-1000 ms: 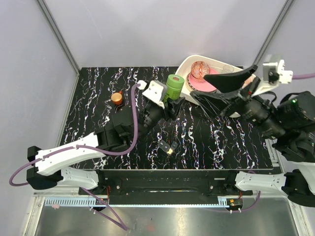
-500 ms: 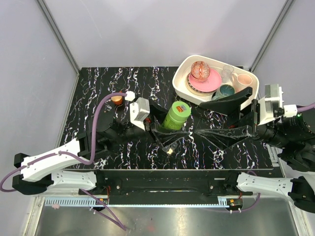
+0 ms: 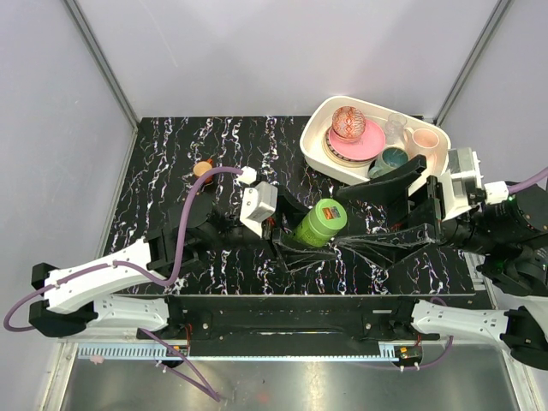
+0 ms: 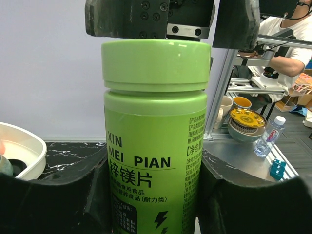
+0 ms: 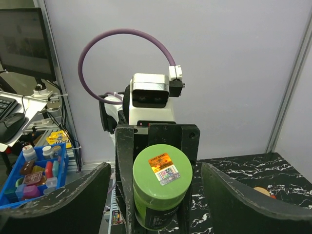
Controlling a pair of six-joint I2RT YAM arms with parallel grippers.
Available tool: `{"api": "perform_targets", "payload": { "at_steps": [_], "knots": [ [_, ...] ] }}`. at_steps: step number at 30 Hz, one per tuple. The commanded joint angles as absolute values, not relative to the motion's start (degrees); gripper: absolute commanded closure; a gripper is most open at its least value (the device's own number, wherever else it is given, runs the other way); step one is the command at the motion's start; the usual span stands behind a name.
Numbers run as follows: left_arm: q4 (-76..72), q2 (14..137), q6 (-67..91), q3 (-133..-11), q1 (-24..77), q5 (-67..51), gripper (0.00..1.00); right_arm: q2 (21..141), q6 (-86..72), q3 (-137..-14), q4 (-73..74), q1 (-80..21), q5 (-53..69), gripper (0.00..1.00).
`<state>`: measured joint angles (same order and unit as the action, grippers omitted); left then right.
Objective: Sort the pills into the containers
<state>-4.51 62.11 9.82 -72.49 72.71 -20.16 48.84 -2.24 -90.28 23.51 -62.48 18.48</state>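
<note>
A green pill bottle with its lid on lies tilted sideways in the air over the middle of the black marbled table. My left gripper is shut on its body; the label fills the left wrist view between the dark fingers. My right gripper stands open just right of the lid, one finger on each side and not touching. In the right wrist view the lid faces me between the open fingers. The containers and the pills are hidden under the arms.
A white tray with plates, bowls and cups stands at the back right, behind my right arm. A small orange cup sits at the back left. The left arm's purple cable loops above the table.
My left arm carried the green bottle from beside the tray toward the front centre and tipped it toward my right gripper. My right gripper came down and toward the front, open, to face the lid.
</note>
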Motion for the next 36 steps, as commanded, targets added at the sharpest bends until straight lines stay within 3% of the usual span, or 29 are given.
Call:
{"api": "perform_targets", "payload": {
  "at_steps": [1, 12, 22, 23, 24, 36],
  "knots": [
    [-10.2, 61.6, 10.5, -73.7, 72.9, -22.6, 1.0, 50.2, -3.7, -89.7, 20.1, -62.7, 20.3, 0.2],
    [-10.4, 61.5, 10.2, -74.0, 72.9, -23.2, 1.0, 51.0, -4.6, -88.5, 19.2, -62.7, 20.6, 0.23],
    [-10.0, 61.3, 9.8, -73.6, 72.9, -20.8, 1.0, 51.4, -5.2, -88.1, 18.8, -62.7, 22.2, 0.68],
    [-9.5, 61.3, 9.4, -73.9, 72.9, -18.7, 1.0, 51.6, -5.2, -88.0, 18.9, -62.6, 21.9, 0.84],
    [-8.6, 61.4, 9.1, -74.3, 72.9, -17.2, 1.0, 51.7, -5.1, -88.0, 18.9, -62.7, 19.9, 0.9],
    [3.3, 65.5, 0.4, -80.3, 72.9, 15.9, 1.0, 61.0, -12.9, -99.7, 28.5, -62.6, -12.6, 0.95]
  ]
}}
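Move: The green cap lies some 3 cm to the left of the open right hand and 2 cm below it, level in reach. From the left hand, which already holds the bottle's body, the cap is about 5 cm up, 3 cm right and 1 cm ahead. Far below on the table, from the right hand, are the pill organizer, roughly 15 cm ahead, 5 cm left, 53 cm down, and the dish tray, 55 cm ahead, 28 cm right, 50 cm down. Leftward and slightly down, the right hand eases about 2 cm onto the cap and pinches its sides while the left holds the bottle nearly still. Then both swing forward together some 7 cm, out over the table, the left wrist turning counter-clockwise and the right clockwise while tipping down, twisting the cap against the gripped bottle. ##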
